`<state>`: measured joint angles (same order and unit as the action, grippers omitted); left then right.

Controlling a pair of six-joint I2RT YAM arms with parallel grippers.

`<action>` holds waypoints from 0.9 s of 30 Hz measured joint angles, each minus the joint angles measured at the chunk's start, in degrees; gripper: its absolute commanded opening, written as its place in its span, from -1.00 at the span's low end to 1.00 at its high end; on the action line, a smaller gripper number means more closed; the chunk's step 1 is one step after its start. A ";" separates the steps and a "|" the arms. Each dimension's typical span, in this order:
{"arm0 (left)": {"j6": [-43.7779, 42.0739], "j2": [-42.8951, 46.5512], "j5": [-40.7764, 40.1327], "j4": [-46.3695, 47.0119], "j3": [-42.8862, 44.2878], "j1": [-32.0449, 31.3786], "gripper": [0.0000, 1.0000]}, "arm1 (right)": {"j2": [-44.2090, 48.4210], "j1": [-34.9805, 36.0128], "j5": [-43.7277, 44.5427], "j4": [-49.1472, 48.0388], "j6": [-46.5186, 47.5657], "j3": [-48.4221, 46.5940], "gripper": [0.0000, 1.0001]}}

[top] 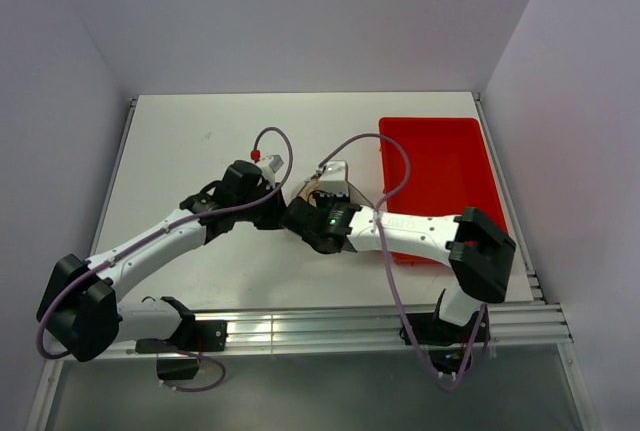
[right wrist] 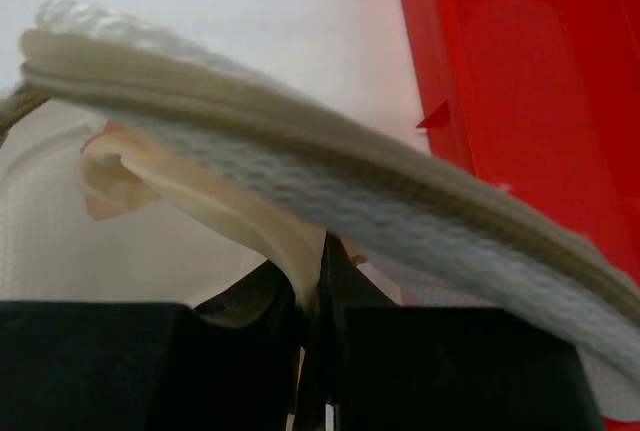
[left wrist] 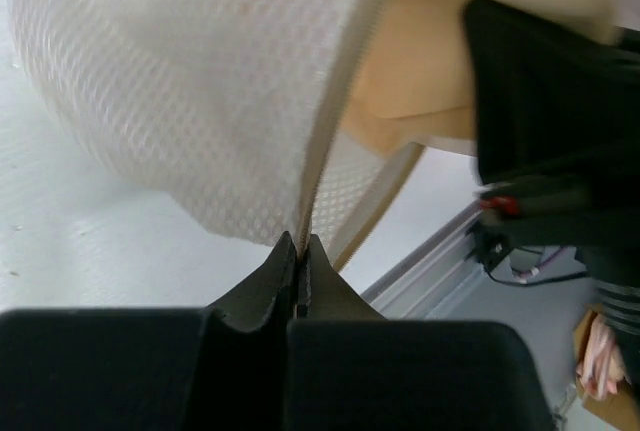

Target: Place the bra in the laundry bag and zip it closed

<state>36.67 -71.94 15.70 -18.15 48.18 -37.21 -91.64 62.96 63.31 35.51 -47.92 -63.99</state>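
The laundry bag [left wrist: 180, 81], an off-white mesh pouch, fills the left wrist view with its zip edge running down into my left gripper [left wrist: 300, 241], which is shut on that edge. Through the open mouth shows the peach bra [left wrist: 415, 76]. In the right wrist view the bag's zipped rim [right wrist: 380, 186] arches across, and a pale peach fold of the bra [right wrist: 190, 186] runs down between the fingers of my right gripper [right wrist: 322, 251], which is shut on it. In the top view both grippers meet at mid-table and cover most of the bag and bra.
A red rectangular tray [top: 440, 166] stands at the right of the white table [top: 180, 151], close beside the right arm. It also shows as the tray wall [right wrist: 520, 71]. A metal rail [top: 330, 326] runs along the table's near edge.
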 measured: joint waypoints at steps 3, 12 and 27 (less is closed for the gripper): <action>0.00 0.00 1.95 1.20 -0.63 0.00 -1.00 | -4.57 0.00 -1.57 2.67 0.44 -2.97 -1.00; 0.42 0.00 6.69 3.61 -1.05 0.00 -1.00 | -10.23 -0.79 -5.75 7.80 3.98 -16.41 -0.32; 1.70 0.00 9.18 6.49 -2.05 1.22 -1.00 | -3.96 -2.73 -15.63 6.45 9.22 -17.22 0.44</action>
<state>38.37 -71.94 24.88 -11.66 46.13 -35.99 -95.59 60.23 47.68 41.95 -38.70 -81.21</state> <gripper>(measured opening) 0.023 0.714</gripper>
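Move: The laundry bag's open mouth, where the bra is being put, is centred some 4 cm to the right hand's left, about 1 cm back and 5 cm below; the bra's bulk hangs about 3 cm left and 4 cm below those fingers, level fore and aft. The red tray's middle is about 22 cm right, 3 cm ahead and 12 cm lower. From the left hand, still pinching the zipper edge, the mouth lies about 10 cm right, 3 cm ahead and 4 cm down. The bra, still pinched by the right hand, is carried down about 2 cm and leftward into the bag's mouth; still going left, about 5 cm in all, the hand turns upward, opens wide to let go, and ends above the bra, tips tilted some 10 degrees further down. The left hand keeps its pinch on the zipper edge, easing a couple of centimetres left, back and up. ##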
